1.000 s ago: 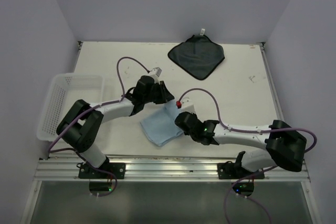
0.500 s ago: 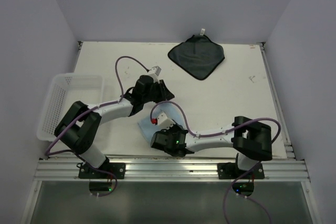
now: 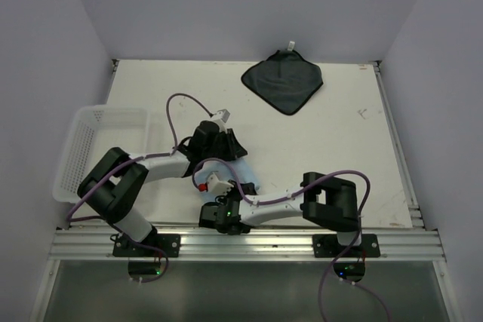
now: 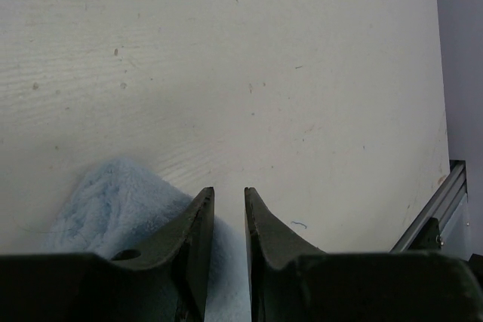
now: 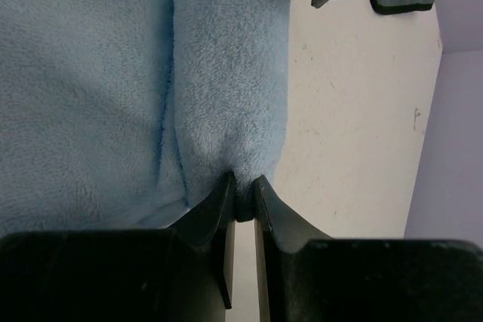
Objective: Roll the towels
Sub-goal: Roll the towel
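The light blue towel [image 5: 106,73] fills the upper left of the right wrist view, folded over itself along a crease. My right gripper [image 5: 241,184] is shut on its near edge, with a tuft of cloth pinched between the tips. In the top view that gripper [image 3: 223,209] sits low by the front rail, and a fair patch of the blue towel [image 3: 250,177] shows past the arm. My left gripper [image 4: 228,191] stands over the towel's far corner [image 4: 113,201], jaws a narrow gap apart with nothing seen pinched. The dark towel [image 3: 283,81] lies flat at the back.
A white mesh basket [image 3: 83,148] stands at the table's left edge. The right arm's elbow [image 3: 330,200] lies across the near middle, just behind the aluminium front rail [image 3: 249,243]. Both arms' purple cables loop above the blue towel.
My right arm has swung left and toward the front rail with the blue towel's edge in its grip, folding the cloth over. The left gripper has shifted slightly nearer.
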`<state>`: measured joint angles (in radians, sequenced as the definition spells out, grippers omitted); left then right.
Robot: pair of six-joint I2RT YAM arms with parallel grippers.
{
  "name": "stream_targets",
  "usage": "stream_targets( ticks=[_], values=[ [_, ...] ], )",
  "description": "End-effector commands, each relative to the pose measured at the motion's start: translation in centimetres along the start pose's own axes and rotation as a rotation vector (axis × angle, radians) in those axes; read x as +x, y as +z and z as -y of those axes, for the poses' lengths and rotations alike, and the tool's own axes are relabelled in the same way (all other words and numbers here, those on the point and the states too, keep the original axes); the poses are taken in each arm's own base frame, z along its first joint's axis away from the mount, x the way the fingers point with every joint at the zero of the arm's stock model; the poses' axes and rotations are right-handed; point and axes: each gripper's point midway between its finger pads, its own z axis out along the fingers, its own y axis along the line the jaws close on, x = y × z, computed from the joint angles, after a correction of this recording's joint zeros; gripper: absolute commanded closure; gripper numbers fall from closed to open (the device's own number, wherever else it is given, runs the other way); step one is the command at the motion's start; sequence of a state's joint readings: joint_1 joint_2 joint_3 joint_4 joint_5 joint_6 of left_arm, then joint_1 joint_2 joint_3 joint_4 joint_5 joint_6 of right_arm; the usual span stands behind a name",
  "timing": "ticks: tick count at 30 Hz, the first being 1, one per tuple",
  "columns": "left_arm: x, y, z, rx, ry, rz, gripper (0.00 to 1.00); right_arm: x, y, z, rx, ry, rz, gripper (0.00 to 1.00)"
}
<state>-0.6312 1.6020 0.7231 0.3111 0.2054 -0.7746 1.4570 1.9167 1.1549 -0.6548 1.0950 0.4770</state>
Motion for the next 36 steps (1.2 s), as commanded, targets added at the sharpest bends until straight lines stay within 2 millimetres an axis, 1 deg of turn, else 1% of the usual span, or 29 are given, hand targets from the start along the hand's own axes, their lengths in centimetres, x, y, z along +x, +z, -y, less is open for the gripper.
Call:
stream_targets(
  ticks=[1,7,10,16,19,20,23,25,27,28,31,33,34,36],
  values=[
    [-0.7,-0.7,1.4,0.064,0.002,0.051,0.74,-1.1,-0.4,0.7,0.050,-0.024,0.015,1.00],
    [0.5,-0.7,0.1,0.042,-0.017,0.038,0.74,-1.7,-0.6,0.7,0.047,-0.030,0.020,1.00],
    [1.2,-0.7,-0.5,0.035,-0.033,0.037,0.74,-1.9,-0.8,0.4,0.028,-0.014,0.020,0.91],
    [2.4,-0.7,-1.8,0.012,-0.050,0.030,0.74,-2.6,-1.4,0.8,-0.012,0.048,0.036,0.83],
    [3.4,-0.9,-2.7,-0.002,-0.059,0.020,0.75,-3.0,-1.9,1.1,-0.043,0.097,0.048,0.76],
    [3.5,-0.9,-2.9,-0.007,-0.060,0.021,0.75,-3.1,-2.0,1.2,-0.053,0.114,0.051,0.70],
    [4.1,-1.0,-3.5,-0.016,-0.064,0.013,0.75,-3.4,-2.6,1.5,-0.091,0.172,0.062,0.62],
    [4.3,-1.1,-3.6,-0.020,-0.064,0.012,0.75,-3.5,-2.9,1.9,-0.120,0.214,0.075,0.59],
    [4.4,-1.1,-3.9,-0.030,-0.066,0.014,0.75,-3.3,-2.8,2.2,-0.130,0.253,0.072,0.57],
    [4.5,-1.1,-4.1,-0.034,-0.066,0.015,0.75,-3.5,-3.2,2.7,-0.149,0.291,0.076,0.56],
    [4.5,-1.2,-4.2,-0.038,-0.068,0.017,0.75,-3.3,-3.2,3.4,-0.185,0.361,0.081,0.52],
    [4.6,-1.2,-4.2,-0.037,-0.067,0.016,0.75,-3.5,-3.5,3.9,-0.263,0.459,0.096,0.51],
    [4.6,-1.2,-4.2,-0.038,-0.069,0.015,0.75,-3.5,-3.6,3.9,-0.304,0.490,0.102,0.49],
    [4.6,-1.2,-4.3,-0.042,-0.069,0.015,0.75,-3.7,-3.8,3.9,-0.443,0.608,0.122,0.46]
  ],
)
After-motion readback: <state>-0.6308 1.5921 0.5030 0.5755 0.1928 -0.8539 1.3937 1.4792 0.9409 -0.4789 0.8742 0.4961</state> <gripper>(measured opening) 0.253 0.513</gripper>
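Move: The right hand already pinches the near end of the towel roll. The towel's unrolled part is centred some 11 cm to its left, level fore and aft, a couple of centimetres lower; the roll's middle is about 5 cm ahead and 1 cm left. From the left hand, at the roll's far end, the unrolled part is about 11 cm back, 8 cm left and 4 cm lower, the roll's middle 5 cm back and 2 cm right, and the dark cloth some 24 cm ahead and 14 cm right. The right hand keeps its pinch on the roll's near end almost in place, then opens its fingers about halfway, lets go and lifts some 5 cm, its left side rolling up about 25 degrees. Meanwhile the left hand, still on the far end with its opening unchanged, eases that end down and back towards its base, a little left, roughly 4 cm in all. ##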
